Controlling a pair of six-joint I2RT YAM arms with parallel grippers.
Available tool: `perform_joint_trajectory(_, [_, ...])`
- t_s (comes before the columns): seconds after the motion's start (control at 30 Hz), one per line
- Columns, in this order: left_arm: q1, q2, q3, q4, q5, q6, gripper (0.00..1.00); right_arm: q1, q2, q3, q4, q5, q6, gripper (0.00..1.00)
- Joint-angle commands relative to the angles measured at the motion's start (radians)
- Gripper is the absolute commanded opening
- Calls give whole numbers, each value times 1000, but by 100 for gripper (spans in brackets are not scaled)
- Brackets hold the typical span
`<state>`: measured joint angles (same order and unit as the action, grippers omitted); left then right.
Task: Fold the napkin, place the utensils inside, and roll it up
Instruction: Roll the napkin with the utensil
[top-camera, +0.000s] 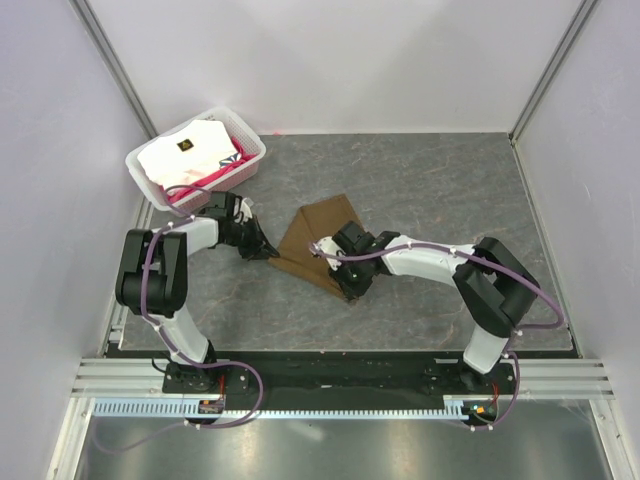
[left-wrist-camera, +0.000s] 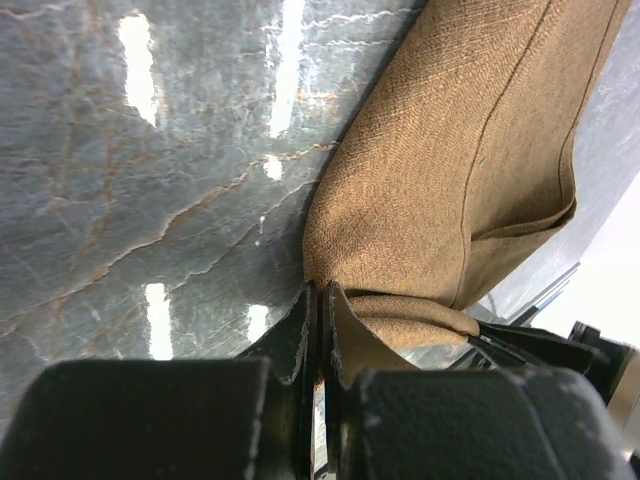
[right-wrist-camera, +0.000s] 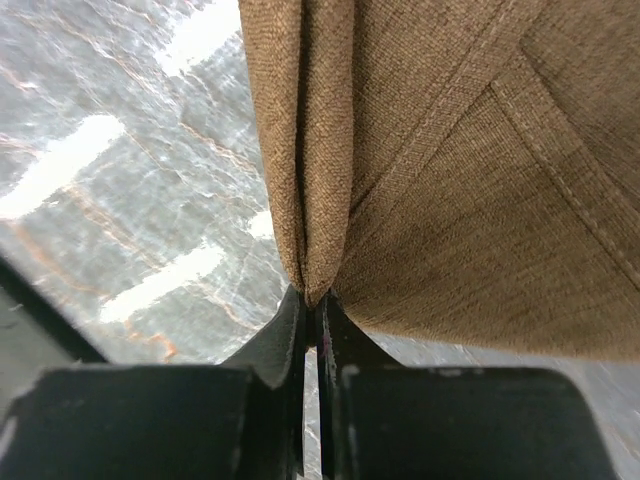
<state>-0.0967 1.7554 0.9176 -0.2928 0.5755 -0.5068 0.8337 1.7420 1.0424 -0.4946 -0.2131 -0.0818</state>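
Observation:
The brown napkin (top-camera: 318, 228) lies folded in the middle of the table, roughly four-sided with a broad edge toward the back. My left gripper (top-camera: 270, 254) is at its left corner. In the left wrist view that gripper (left-wrist-camera: 322, 290) is shut on the corner of the napkin (left-wrist-camera: 450, 170), and a rolled hem lies just beside the fingers. My right gripper (top-camera: 350, 285) is at the near right corner. Its wrist view shows it (right-wrist-camera: 315, 298) shut on a doubled fold of the napkin (right-wrist-camera: 470, 200). The utensils are out of view.
A white basket (top-camera: 250, 150) with white and pink folded cloths stands at the back left, close behind the left arm. Grey marbled tabletop (top-camera: 450, 190) surrounds the napkin, with walls on three sides.

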Motion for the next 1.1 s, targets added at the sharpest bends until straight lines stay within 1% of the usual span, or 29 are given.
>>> perform_joint_trajectory(0.0, [20, 16, 47, -28, -29, 59, 2, -67, 73, 18, -88, -315, -36, 1])
perform_joint_trajectory(0.03, [25, 22, 53, -35, -34, 62, 2, -97, 92, 21, -100, -353, -45, 1])
perform_joint_trajectory(0.17, [31, 52, 79, -60, -35, 76, 2, -137, 163, 45, -140, -463, -69, 3])
perform_joint_trajectory(0.23, [32, 56, 79, -60, -39, 82, 2, -151, 188, 44, -140, -456, -65, 3])
perform_joint_trajectory(0.33, [32, 65, 76, -62, -31, 82, 2, -162, 176, 47, -140, -413, -50, 10])
perform_joint_trajectory(0.37, [32, 65, 73, -60, -28, 82, 2, -165, 165, 50, -145, -384, -43, 17])
perform_joint_trajectory(0.43, [32, 59, 73, -60, -20, 82, 2, -166, 119, 76, -173, -356, -38, 26])
perform_joint_trajectory(0.47, [31, 59, 70, -62, -19, 80, 2, -168, 100, 93, -183, -320, -33, 37])
perform_joint_trajectory(0.5, [31, 56, 70, -62, -14, 79, 2, -166, 82, 109, -212, -306, -27, 43])
perform_joint_trajectory(0.53, [31, 52, 70, -62, -6, 77, 2, -166, 44, 151, -226, -289, -23, 47])
perform_joint_trajectory(0.57, [31, 50, 67, -63, 1, 77, 2, -165, 27, 177, -242, -226, -16, 53])
perform_joint_trajectory(0.6, [31, 49, 67, -66, 6, 77, 2, -162, 13, 206, -281, -206, -18, 58])
perform_joint_trajectory(0.67, [31, 39, 58, -71, 7, 80, 2, -137, -31, 286, -300, -142, -10, 65])
perform_joint_trajectory(0.7, [31, 36, 56, -74, 4, 80, 2, -92, -44, 309, -306, -46, -6, 65])
perform_joint_trajectory(0.77, [31, 30, 49, -72, -2, 80, 2, -15, -68, 353, -282, 90, -1, 66])
perform_joint_trajectory(0.8, [31, 30, 49, -74, -5, 80, 2, 66, -75, 355, -224, 250, -3, 66])
perform_joint_trajectory(0.83, [31, 33, 52, -74, -2, 80, 2, 103, -85, 337, -181, 317, 0, 66])
perform_joint_trajectory(0.93, [31, 27, 58, -75, 9, 79, 2, 217, -95, 273, 15, 417, -21, 65])
perform_joint_trajectory(1.0, [31, 21, 64, -74, 15, 77, 2, 284, -61, 255, 123, 445, -50, 64])
perform_joint_trajectory(1.07, [31, 16, 64, -74, 18, 77, 2, 317, -15, 264, 160, 503, -97, 62])
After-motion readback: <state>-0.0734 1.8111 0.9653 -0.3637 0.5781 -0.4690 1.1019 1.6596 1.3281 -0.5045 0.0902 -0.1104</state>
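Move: The right gripper has the right end of the napkin's rolled edge between its fingers. The middle of that edge lies about 8 cm to its left and 5 cm ahead, and the left end some 16 cm left and 10 cm ahead. The flat part's middle is roughly 16 cm ahead and 4 cm left. From the left gripper, pinching the left end, the rolled edge's middle lies about 8 cm right and 6 cm back, all near fingertip height. Keep the left gripper shut on the left end, easing it about 1 cm down and left. With the right, still pinching the other end, swing the fingertips back towards the base some 20 degrees, then open and let go. Lift it about 12 cm, arcing forward and back again while carrying it left over the rolled edge towards the left gripper, fingertips tilting forward. ##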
